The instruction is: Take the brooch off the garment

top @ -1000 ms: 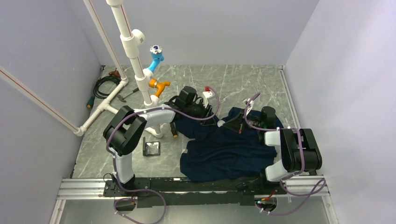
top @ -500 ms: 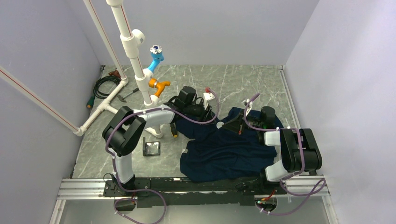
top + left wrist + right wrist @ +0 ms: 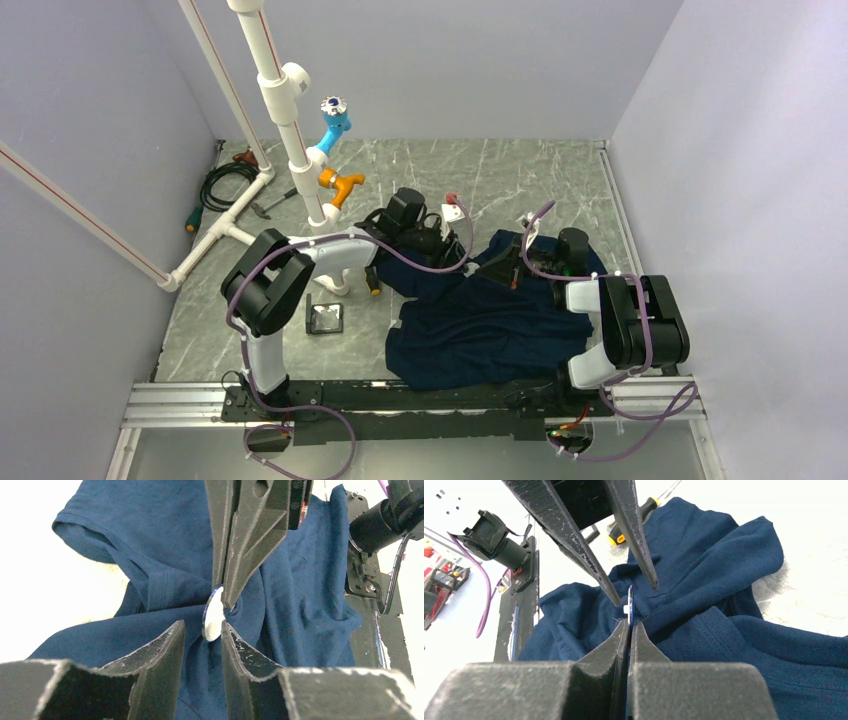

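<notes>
The garment [image 3: 480,325], a dark navy T-shirt, lies crumpled between the arms and fills the left wrist view [image 3: 300,590] and the right wrist view [image 3: 724,580]. The brooch [image 3: 214,616], a small disc with a pale back and blue rim, stands nearly edge-on above the cloth. My right gripper [image 3: 629,625] is shut on its thin edge [image 3: 630,607]. Its fingers [image 3: 240,565] come down from above in the left wrist view. My left gripper [image 3: 202,627] is open, one finger on each side of the brooch's lower edge, the right finger [image 3: 235,645] close against it.
White pipes [image 3: 285,110] with a light-blue fitting [image 3: 335,120] and an orange fitting [image 3: 340,183] rise at the back left. A yellow-handled screwdriver [image 3: 374,283] and a small black square device [image 3: 324,318] lie left of the shirt. Coiled cable [image 3: 225,183] sits far left.
My left gripper has shifted slightly toward the right gripper, and its jaws narrowed a little. The right gripper has held still, shut on the brooch.
</notes>
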Controlling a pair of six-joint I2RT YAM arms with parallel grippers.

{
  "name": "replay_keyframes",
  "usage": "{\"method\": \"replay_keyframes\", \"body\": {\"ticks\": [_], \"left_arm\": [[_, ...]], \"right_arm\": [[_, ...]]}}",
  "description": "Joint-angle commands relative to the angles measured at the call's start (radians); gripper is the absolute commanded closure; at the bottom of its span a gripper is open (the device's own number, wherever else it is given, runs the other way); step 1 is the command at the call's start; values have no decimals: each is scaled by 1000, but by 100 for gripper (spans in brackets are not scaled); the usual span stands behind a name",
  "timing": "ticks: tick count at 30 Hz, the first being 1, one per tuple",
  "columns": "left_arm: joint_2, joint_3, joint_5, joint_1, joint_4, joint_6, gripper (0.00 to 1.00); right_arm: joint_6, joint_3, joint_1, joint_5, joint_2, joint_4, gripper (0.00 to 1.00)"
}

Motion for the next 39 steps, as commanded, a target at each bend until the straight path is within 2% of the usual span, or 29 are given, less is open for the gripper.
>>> {"method": "replay_keyframes", "body": {"ticks": [1,4,8,9,12,18,23,31,39], "left_arm": [[7,31,52,-18,10,32,62],[13,38,46,-29,-8,49,71],[16,50,12,-37,-36,61,98],[15,49,-8,-37,-40,64,100],[3,41,-70,-37,-52,83,100],[-21,28,-237,-51,-91,147,100],[-33,17,-392,-85,-107,213,100],[-43,-4,-612,-120,-93,302,100],[-52,-26,-758,-140,-91,379,100]], "right_arm": [[-22,19,5,-39,-2,49,100],[-22,19,4,-42,-5,47,100],[-19,24,4,-41,-3,41,100],[-19,27,4,-41,-2,34,100],[-18,38,4,-42,2,14,97],[-8,53,0,-42,7,-16,77],[15,53,-11,-49,-4,-20,64],[35,47,-23,-55,-50,-45,58],[16,48,-61,-53,-100,-104,51]]}}
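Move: The brooch is held out in the right hand's shut fingertips, its middle about 2 cm to that hand's left and 1 cm farther out, level with it. From the half-open left hand it lies some 2 cm to the right, 1 cm back and 1 cm lower, at the fingertips. The bunched garment's middle is roughly 10 cm back from the left hand, 6 cm to its right and 10 cm below; the screwdriver handle is about 19 cm to its left, 3 cm back and 10 cm below. The left fingertips pinch the brooch: the hand eases about 1 cm back, then its fingers shut, and the right fingers open half-way to let go. The left hand then carries the brooch forward some 6 cm, down about 4 and a little left, tipping its fingers down and rolling, some 35 degrees of turn in all. The right hand, freed, draws up and right 1 to 1.5 cm. ##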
